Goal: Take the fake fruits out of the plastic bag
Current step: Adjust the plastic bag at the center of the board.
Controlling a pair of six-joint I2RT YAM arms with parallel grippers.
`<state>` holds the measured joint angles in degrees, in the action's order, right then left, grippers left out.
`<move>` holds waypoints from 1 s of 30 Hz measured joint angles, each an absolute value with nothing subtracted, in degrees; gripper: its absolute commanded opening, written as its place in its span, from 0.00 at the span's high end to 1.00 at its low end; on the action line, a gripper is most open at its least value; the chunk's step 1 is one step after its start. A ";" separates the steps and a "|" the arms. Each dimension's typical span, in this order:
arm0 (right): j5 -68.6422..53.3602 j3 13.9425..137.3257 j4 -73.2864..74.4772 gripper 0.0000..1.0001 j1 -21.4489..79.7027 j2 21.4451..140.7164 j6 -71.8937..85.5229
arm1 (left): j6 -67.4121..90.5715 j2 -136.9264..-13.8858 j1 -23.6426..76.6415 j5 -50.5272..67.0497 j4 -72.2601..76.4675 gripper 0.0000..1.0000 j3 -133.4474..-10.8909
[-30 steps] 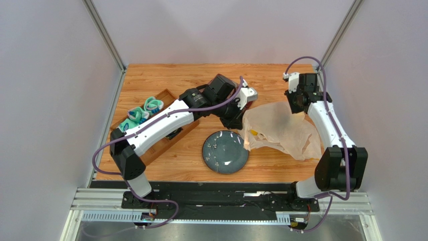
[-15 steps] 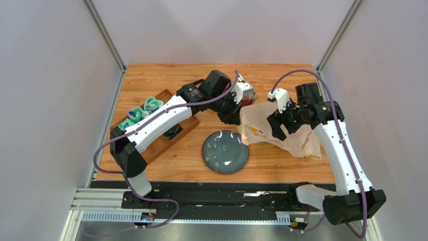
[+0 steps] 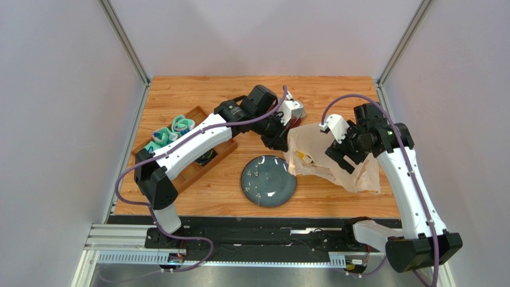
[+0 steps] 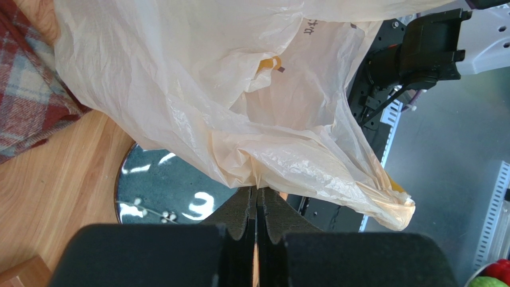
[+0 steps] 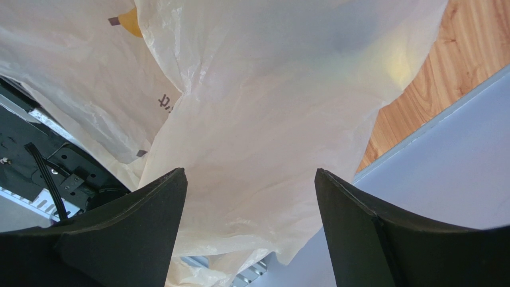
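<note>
The plastic bag [image 3: 326,152] lies crumpled on the right side of the table, beige and translucent. My left gripper [image 3: 286,128] is shut on a fold of its left edge [image 4: 257,191] and holds that edge up above the plate. Just above the bag's middle, my right gripper [image 3: 339,158] hangs open, with bag film [image 5: 251,107] spread under its wide jaws [image 5: 250,173]. A faint yellowish patch [image 5: 398,66] glows through the film. Small red and green fruit pieces [image 4: 494,274] peek in at the corner of the left wrist view; the other fake fruits are hidden.
A dark blue-grey plate [image 3: 269,180] sits left of the bag. A wooden tray [image 3: 191,119] with teal and black coils stands at the left, under my left arm. A red plaid cloth [image 4: 30,89] lies behind the bag. The right wall is close.
My right arm has swung from the back right corner to over the bag and its jaws have opened wide. My left gripper has shifted slightly back, still pinching the bag.
</note>
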<state>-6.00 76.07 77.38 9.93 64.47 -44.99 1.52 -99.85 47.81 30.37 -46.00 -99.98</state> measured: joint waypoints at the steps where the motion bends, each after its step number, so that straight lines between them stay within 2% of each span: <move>1: -5.82 76.09 77.34 0.14 9.93 65.43 -45.12 | 1.52 -100.31 47.81 30.35 -46.06 1.00 -100.25; 5: -4.91 75.83 77.21 0.13 9.93 68.62 -46.26 | 1.28 -101.97 47.81 30.00 -46.04 1.00 -101.10; 12: -8.78 72.34 77.21 0.14 8.54 67.07 -48.66 | 0.69 -102.45 47.79 28.99 -46.02 1.00 -101.10; 19: -11.99 60.73 77.28 0.19 8.82 62.89 -49.56 | 0.69 -102.56 46.76 28.38 -46.02 1.00 -101.21; 22: -9.47 57.10 77.47 0.39 8.86 62.92 -48.69 | 0.69 -103.02 46.26 28.40 -45.95 1.00 -101.91; 23: -8.43 56.71 77.60 0.55 8.86 62.94 -48.10 | 0.69 -103.22 46.06 28.40 -45.95 1.00 -102.10; 25: -6.81 56.71 77.52 0.69 8.86 62.94 -47.20 | 0.69 -103.53 45.91 28.42 -46.00 1.00 -102.48; 26: -5.96 56.97 77.62 0.79 8.86 62.96 -46.70 | 0.69 -103.70 45.78 28.42 -45.98 1.00 -102.72; 28: -4.51 58.76 78.00 0.85 8.84 63.75 -46.37 | 0.69 -104.09 45.45 28.42 -46.04 1.00 -103.13; 30: -3.75 63.35 78.85 0.97 8.43 65.63 -46.44 | 0.43 -104.81 45.06 28.49 -46.33 1.00 -104.47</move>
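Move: My open right hand is above the right part of the plastic bag; the bag's near right edge hangs about 7 cm back, 2 cm to the right and 10 cm below it. The blue plate sits some 27 cm to this hand's left and 5 cm back. From my left hand, which still pinches the bag's left rim, that edge lies roughly 25 cm right and 9 cm back, 12 cm lower; the checked cloth is about 16 cm ahead and 2 cm left. I sink my right hand about 9 cm while drawing it back some 6 cm to the bag's near right edge, the fingers tipping nearly 20 degrees to point steeper. There I shut them, pinching the film, and start up and forward a couple of centimetres. My left hand keeps its pinch on the rim, dipping a little, then easing about 4 cm forward. ##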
